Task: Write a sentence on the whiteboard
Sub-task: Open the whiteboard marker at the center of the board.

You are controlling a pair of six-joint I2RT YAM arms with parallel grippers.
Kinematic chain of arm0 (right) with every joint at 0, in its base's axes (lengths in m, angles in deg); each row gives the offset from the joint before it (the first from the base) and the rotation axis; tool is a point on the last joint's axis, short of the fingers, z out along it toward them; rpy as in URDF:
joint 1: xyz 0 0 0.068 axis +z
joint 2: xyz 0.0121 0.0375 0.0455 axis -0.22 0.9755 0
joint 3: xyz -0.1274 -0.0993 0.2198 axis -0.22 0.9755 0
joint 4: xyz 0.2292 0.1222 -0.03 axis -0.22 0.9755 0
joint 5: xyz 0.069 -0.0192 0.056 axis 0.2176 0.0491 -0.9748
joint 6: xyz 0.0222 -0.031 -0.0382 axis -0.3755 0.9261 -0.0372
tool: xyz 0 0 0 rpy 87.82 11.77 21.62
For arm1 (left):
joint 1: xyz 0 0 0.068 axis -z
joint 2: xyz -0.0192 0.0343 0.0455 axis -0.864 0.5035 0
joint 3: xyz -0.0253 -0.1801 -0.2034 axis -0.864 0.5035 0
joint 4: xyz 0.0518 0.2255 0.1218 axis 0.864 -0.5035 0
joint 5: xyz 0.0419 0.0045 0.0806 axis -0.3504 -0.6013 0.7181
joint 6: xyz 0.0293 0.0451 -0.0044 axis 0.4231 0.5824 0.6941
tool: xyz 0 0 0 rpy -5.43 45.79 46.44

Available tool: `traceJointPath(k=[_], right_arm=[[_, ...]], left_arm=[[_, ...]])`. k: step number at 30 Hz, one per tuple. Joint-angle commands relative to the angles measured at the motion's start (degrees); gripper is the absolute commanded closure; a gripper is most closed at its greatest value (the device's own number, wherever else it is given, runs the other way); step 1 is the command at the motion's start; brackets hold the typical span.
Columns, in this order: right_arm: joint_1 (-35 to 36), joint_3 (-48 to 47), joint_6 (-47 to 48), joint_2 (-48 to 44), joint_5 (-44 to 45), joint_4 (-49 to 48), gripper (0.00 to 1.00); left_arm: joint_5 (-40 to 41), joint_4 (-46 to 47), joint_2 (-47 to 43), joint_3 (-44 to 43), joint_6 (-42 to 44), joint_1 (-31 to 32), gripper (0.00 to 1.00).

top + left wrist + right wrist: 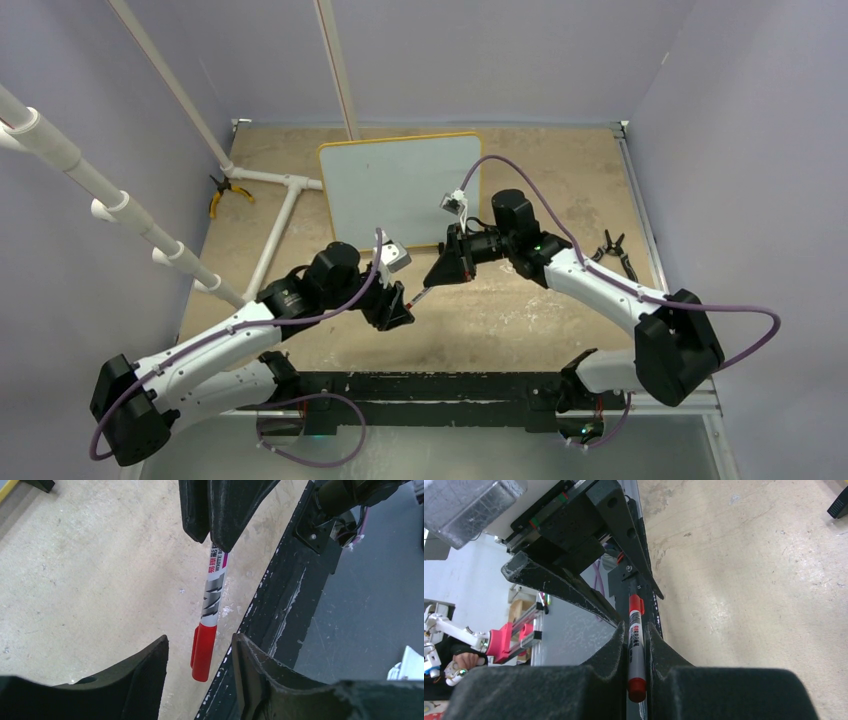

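Observation:
The whiteboard [390, 185], white with a yellow frame, lies at the back of the table. Its face looks blank and the sentence is not in view. A marker [420, 293] with a red cap [204, 652] hangs between the two arms, above the table's near part. My right gripper [636, 630] is shut on the marker's barrel [635, 645], near its red tail end. My left gripper [200, 640] is open, one finger on each side of the capped end and neither touching it. The right fingers [220, 510] pinch the barrel from above in the left wrist view.
White pipes [270, 200] and yellow-handled pliers [225, 195] lie at the left. A small black tool [612, 250] sits at the right. A black rail [450, 385] runs along the near edge, well clear of the marker.

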Motion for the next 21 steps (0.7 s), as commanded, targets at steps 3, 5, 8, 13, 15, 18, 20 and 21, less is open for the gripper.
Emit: traceJointPath(k=[3,5,8,13,15,18,20,21], right_arm=[[-0.1,-2.9,-0.4,-2.7,-1.6,-0.4,1.00],[-0.1,-3.1,-0.6,-2.9,-2.0,-0.5,1.00],[-0.1,-3.2,-0.4,-3.0,-2.1,0.2,1.00],[-0.1,-3.6,-0.7,-2.5,-2.3,-0.5,1.00],[-0.1,-3.9,-2.2,-2.7,-1.3,-1.6,0.85],[-0.1,-3.0,-6.1,-4.3,1.4,-6.5,0.48],[-0.1,-1.2,-10.0,-5.8,3.8,-12.4,0.34],[-0.1,0.0,-12.5,-6.5,5.5,-15.5,0.30]], left_arm=[[-1.0,0.8,1.2,-0.9,0.3,0.1,0.55],[-1.1,0.6,1.8,-1.1,0.4,0.4,0.55],[-1.2,0.6,2.1,-1.1,0.5,0.9,0.66],[-0.8,1.4,0.2,-0.6,0.7,1.3,1.00],[-0.1,2.1,-0.9,-0.2,0.5,1.4,1.00],[1.6,3.9,-1.8,0.1,-0.8,1.4,1.00],[2.3,6.2,-2.0,0.7,-2.7,1.3,1.00],[3.0,7.3,-1.8,0.9,-4.1,1.4,1.00]])
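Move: The red cap of the whiteboard marker sits between the left hand's open fingers, about 1 cm right of and 1 cm below their midpoint. The right hand already grips the barrel; from it the cap is about 5 cm back, 5 left and 4 down. From the left hand, the whiteboard's middle is some 33 cm ahead, 2 right, and its nearer black clip about 20 ahead, 9 right, both roughly 15 below. Left hand dips 1 cm, pinches the red cap and rises; right fingers open, lifting about 2.5 cm. ##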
